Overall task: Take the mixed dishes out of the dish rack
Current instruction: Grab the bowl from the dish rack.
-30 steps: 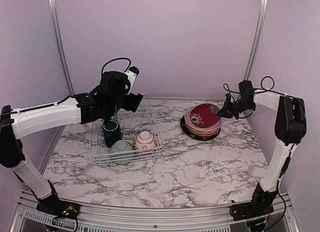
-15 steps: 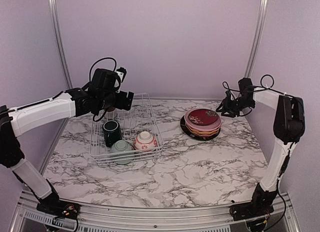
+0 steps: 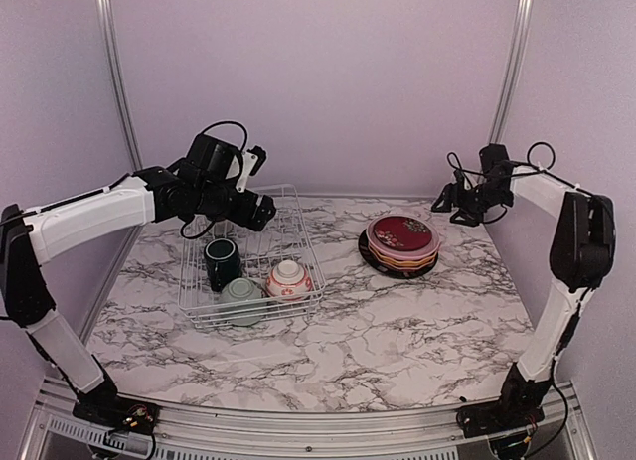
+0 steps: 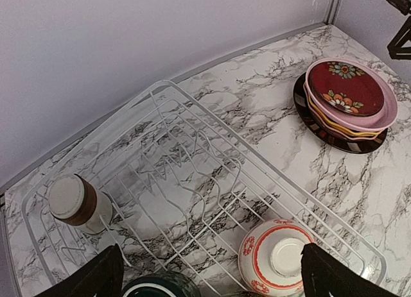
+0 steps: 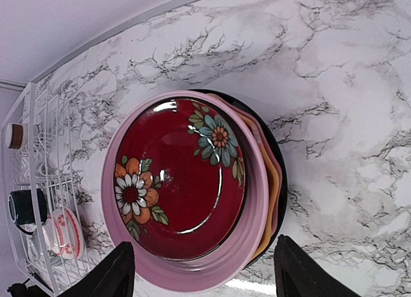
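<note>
The white wire dish rack (image 3: 309, 246) stands at the left. It holds a dark green mug (image 3: 221, 263), an upturned pale green bowl (image 3: 241, 299) and an upturned pink-white floral bowl (image 3: 289, 278). The left wrist view also shows a white-and-brown cup (image 4: 75, 204) in the rack's (image 4: 276, 173) far corner. My left gripper (image 3: 256, 210) hovers open above the rack's back half, its fingertips (image 4: 106, 274) wide apart. At the right, the floral red plate (image 3: 404, 230) lies flat on top of the plate stack (image 3: 397, 259). My right gripper (image 3: 449, 200) is open and empty, just beyond the stack.
Purple walls close in the back and both sides, with metal posts in the corners. The black plate (image 5: 277, 175) at the stack's bottom rests on the marble table (image 3: 397, 331). The rack's upright dividers (image 4: 192, 149) stand bare.
My right gripper opened and let go of the floral red plate, which went from tilted to flat on the stack. It then drew back up and right. My left arm shifted over the rack.
</note>
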Tool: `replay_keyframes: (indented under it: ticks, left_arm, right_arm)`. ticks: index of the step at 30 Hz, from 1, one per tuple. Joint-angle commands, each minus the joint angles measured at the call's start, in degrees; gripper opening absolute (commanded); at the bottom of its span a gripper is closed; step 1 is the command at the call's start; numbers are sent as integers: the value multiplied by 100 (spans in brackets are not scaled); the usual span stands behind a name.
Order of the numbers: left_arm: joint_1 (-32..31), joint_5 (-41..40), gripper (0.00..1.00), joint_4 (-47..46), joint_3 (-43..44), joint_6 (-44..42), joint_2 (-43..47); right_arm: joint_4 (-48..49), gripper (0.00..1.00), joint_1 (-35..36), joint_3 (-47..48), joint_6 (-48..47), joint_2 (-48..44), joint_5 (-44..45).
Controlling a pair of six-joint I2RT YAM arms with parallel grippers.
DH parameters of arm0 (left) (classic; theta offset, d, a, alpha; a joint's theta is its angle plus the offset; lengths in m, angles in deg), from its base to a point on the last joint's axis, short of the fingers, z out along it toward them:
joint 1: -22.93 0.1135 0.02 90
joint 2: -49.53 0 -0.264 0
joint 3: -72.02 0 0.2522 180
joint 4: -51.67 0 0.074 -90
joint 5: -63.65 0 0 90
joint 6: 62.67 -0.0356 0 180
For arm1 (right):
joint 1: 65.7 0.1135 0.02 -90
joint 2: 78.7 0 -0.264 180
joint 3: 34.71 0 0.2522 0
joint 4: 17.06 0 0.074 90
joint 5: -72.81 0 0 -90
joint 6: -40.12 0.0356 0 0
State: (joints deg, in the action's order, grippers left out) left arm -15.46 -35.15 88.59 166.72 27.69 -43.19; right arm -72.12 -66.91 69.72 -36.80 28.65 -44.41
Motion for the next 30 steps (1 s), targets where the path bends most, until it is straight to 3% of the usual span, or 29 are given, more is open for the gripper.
replay_keyframes:
  ticks: [1, 4, 12, 20, 30]
  left_arm:
    - [16, 225, 99, 472, 216, -217, -304]
    - [16, 376, 99, 630, 300, -289, -440]
    - [3, 1312, 99, 802, 281, -606, -677]
    - [-89, 1657, 99, 1068, 503, -1037, -1194]
    - [-405, 1398, 96, 1244, 722, -1463, -1741]
  right_arm:
    - [-42, 72, -28, 352, -142, -441, 106]
    - [128, 76, -28, 293, -189, -688, 122]
    - [1236, 98, -28, -607, 8, -1839, 996]
    - [2091, 98, -40, -1537, 616, -2830, 1823]
    - [2222, 98, -41, -1408, 767, -2711, 1128]
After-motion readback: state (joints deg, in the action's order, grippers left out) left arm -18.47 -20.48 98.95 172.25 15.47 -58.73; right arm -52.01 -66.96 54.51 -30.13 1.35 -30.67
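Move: The red-patterned bowl in the rack lies about 17 cm below the left hand, some 8 cm to its right and 4 cm back. The dark mug stands roughly 15 cm left of the bowl and 3 cm farther out; the green bowl is about 11 cm left of it and 5 cm nearer the base. From the right hand the red-patterned bowl is some 37 cm left, 12 cm back and 8 cm lower. Open left hand sinks about 12 cm, also rightward, towards the red-patterned bowl, tilting down; right rises 15 cm. ##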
